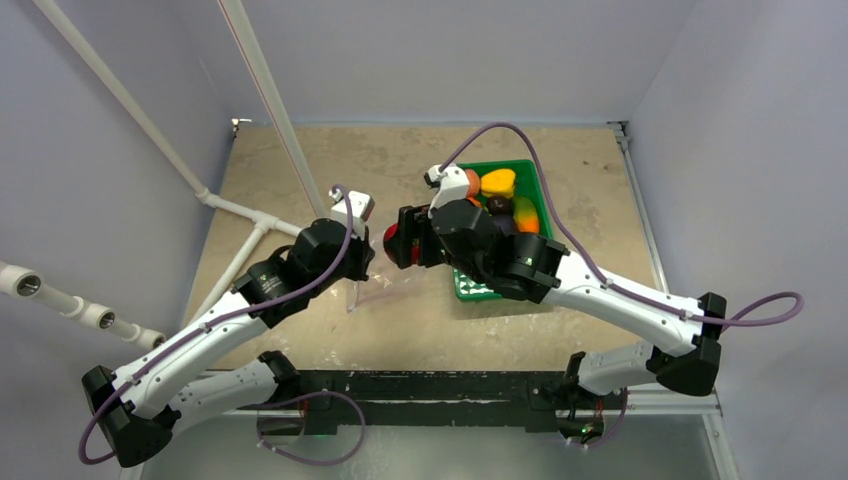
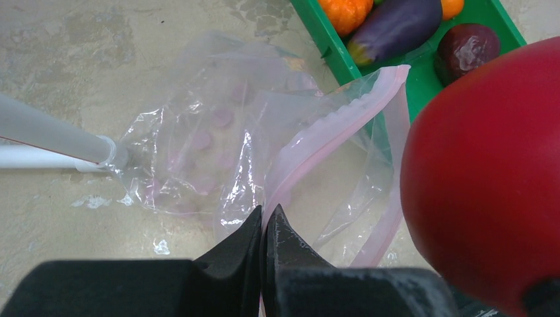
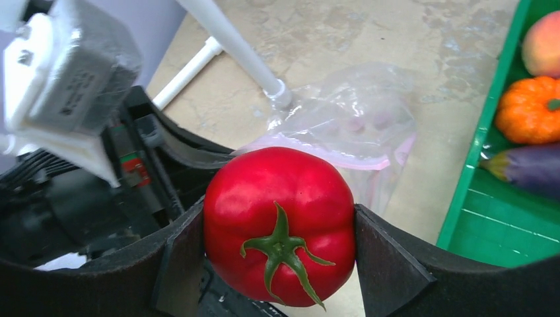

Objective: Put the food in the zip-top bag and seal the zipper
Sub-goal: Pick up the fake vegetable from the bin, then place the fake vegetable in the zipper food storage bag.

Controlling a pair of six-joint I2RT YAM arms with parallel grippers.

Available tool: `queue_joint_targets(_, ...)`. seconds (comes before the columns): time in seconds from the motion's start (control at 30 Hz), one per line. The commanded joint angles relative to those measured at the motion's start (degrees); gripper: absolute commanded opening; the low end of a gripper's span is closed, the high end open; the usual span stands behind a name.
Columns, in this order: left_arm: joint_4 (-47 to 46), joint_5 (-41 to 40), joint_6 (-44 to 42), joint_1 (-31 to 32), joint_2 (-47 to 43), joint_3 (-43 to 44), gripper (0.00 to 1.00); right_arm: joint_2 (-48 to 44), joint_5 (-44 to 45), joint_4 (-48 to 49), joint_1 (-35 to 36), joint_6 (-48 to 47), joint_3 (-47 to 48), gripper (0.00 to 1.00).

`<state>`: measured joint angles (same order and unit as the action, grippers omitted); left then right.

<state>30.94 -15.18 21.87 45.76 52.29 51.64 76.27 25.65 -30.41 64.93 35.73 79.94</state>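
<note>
My right gripper point(image 3: 279, 246) is shut on a red toy tomato point(image 3: 280, 198) with a green stem and holds it just above the mouth of the zip-top bag point(image 2: 198, 145). The clear bag hangs from my left gripper, its mouth gaping toward the tray. My left gripper point(image 2: 266, 218) is shut on one lip of the bag, at the pinkish zipper point(image 2: 330, 132). In the top view the tomato point(image 1: 391, 238) hangs between the two wrists. More food lies in the green tray point(image 3: 489, 218): an orange pumpkin point(image 3: 528, 109), a purple eggplant point(image 3: 528, 168) and a peach point(image 3: 543, 43).
A white pipe point(image 2: 46, 135) slants down to the table and ends at the bag's far corner. Another pipe point(image 1: 265, 90) crosses the back left. The green tray point(image 1: 465, 290) sits right of the bag. My left wrist's camera housing point(image 3: 66, 79) is close beside the tomato.
</note>
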Motion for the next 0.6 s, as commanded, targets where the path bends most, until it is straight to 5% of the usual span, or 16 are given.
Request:
queue_joint_targets(0.0,-1.23,0.41,-0.21,-0.44,0.01,-0.05,0.0,-1.92,-4.23,6.0,0.88,-3.42,-1.5,0.0)
queue_joint_targets(0.57,-2.45,2.44,0.24,-1.19,-0.3,-0.39,0.0,1.86,-4.16,18.2,0.99,1.29,-12.63,0.0)
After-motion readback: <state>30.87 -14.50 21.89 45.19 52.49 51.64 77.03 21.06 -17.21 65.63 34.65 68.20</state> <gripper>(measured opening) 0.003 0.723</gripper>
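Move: About 13 cm below the right hand, some 2 cm to its left and 1 cm ahead, is the open mouth of the zip-top bag that its tomato is meant for. The left gripper's fingertips, pinching the zipper edge, stand roughly 7 cm left, 1 cm ahead and 9 cm below the right hand. The eggplant lies in the bin about 16 cm ahead, 18 cm right and 22 cm down. From the left hand the mouth is 5 cm right, level ahead, 4 cm lower. Lowering the tomato towards the bag's open mouth, the right hand first eases about 2 cm left and 1 cm back at nearly the same height, then sinks some 5 cm close beside the left fingers. It turns only about 5 degrees counter-clockwise and keeps its grip round the tomato's sides, while the left hand stays put with its shut fingers still pinching the zipper edge. ##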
